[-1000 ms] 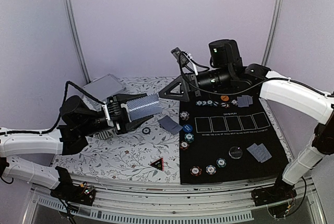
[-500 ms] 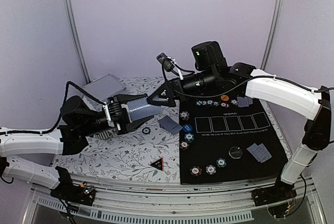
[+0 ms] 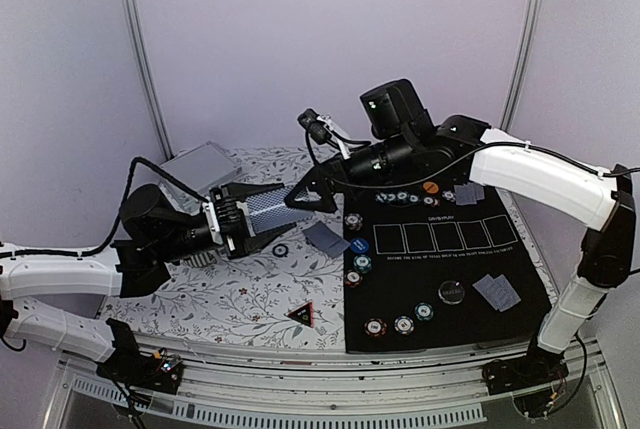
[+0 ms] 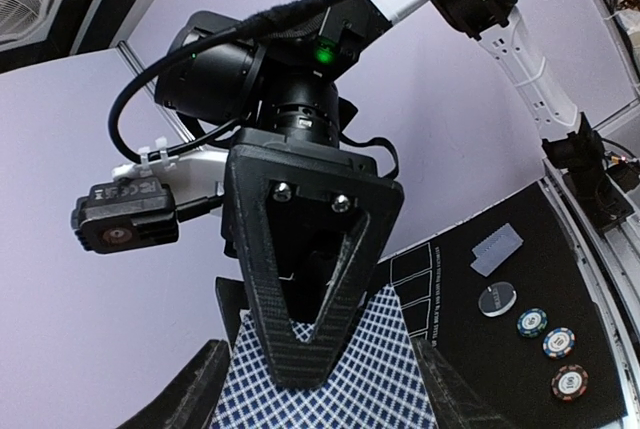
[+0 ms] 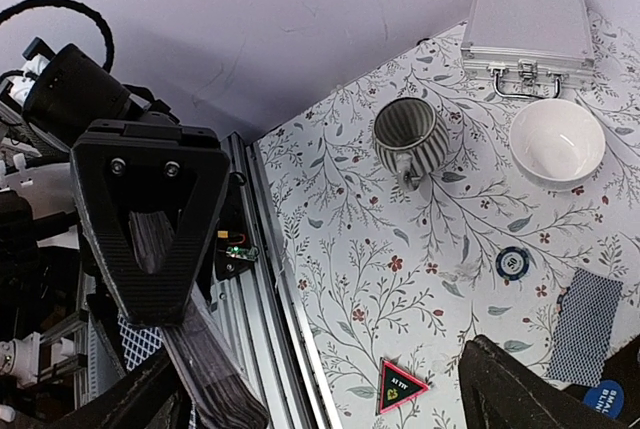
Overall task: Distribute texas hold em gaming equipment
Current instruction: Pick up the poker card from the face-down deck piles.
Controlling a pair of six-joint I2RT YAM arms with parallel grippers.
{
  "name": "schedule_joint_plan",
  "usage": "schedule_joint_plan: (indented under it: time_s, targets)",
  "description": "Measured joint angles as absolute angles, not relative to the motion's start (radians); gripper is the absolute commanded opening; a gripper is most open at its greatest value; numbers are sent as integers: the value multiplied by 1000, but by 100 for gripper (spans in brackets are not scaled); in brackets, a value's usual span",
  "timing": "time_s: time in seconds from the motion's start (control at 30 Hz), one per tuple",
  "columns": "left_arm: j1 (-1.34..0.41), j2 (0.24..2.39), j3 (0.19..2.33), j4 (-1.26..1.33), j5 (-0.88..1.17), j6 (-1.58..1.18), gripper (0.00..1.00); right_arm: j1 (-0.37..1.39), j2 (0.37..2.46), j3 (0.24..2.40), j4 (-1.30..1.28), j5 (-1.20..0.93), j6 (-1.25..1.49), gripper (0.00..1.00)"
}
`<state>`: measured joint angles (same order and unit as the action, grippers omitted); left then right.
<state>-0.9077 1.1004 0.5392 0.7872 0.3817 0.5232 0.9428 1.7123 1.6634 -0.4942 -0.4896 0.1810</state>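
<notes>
My left gripper (image 3: 262, 215) is shut on a deck of playing cards (image 3: 264, 206) with a blue-and-white lattice back (image 4: 345, 379), held above the flowered cloth. My right gripper (image 3: 305, 197) is open at the deck's far end. In the left wrist view one of its triangular fingers (image 4: 300, 279) lies over the top card; I cannot tell if it touches. Striped poker chips (image 3: 403, 324) and a blue button (image 3: 358, 245) lie on the black mat (image 3: 520, 259). Dealt cards (image 3: 497, 292) rest on the mat, and two overlapping cards lie at its left edge.
A silver case (image 5: 527, 29), a striped mug (image 5: 410, 134) and a white bowl (image 5: 557, 141) stand at the back left of the cloth. A lone chip (image 5: 513, 263) and a triangular marker (image 5: 400, 386) lie on the cloth. A pale disc (image 3: 452, 292) sits on the mat.
The right arm has moved slightly left beside the held deck, its open fingers now at the deck's end. The left arm has barely moved.
</notes>
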Motion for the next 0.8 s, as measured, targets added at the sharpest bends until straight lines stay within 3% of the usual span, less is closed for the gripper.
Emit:
schedule_joint_plan:
  time_s: [0.17,0.3,0.53,0.73,0.8]
  targets:
    - [-908,1100,539,788,380,524,57,942,1696,1677,-539,-450,155,92]
    - [-908,1100,539,789,380,524,57,942,1690,1690,-568,-448,137,85]
    - [-908,1100,539,797,381,524,57,942,1690,1710,-590,-517,115,60]
    - [-908,1100,539,797,380,524,57,942,1687,1715,-609,-554,107,25]
    - [-908,1101,539,795,380,524,57,942,1682,1716,-620,-560,105,20]
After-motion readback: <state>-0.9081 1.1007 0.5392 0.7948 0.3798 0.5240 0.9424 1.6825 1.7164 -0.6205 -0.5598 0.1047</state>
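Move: The left hand holds the face-down card deck, its middle about 3 cm to that hand's right. From the right hand, which has one finger over the deck's free end, that middle lies some 6 cm left, 3 cm back and slightly lower. Roughly 29 cm below the right hand, the loose cards lie 14 cm ahead and 2 cm right; the blue chip is 12 cm ahead and 10 cm right, the black chip 11 cm ahead and 8 cm left. Easing right by about 1 cm with its finger still on the deck's free end, the right hand then draws back some 2 cm while rising about 1.5 cm, turning slightly counter-clockwise. During that pull-back its wide-open fingers close most of the way around the projecting card end, without shutting. The left hand stays in place and keeps its grip on the deck. ##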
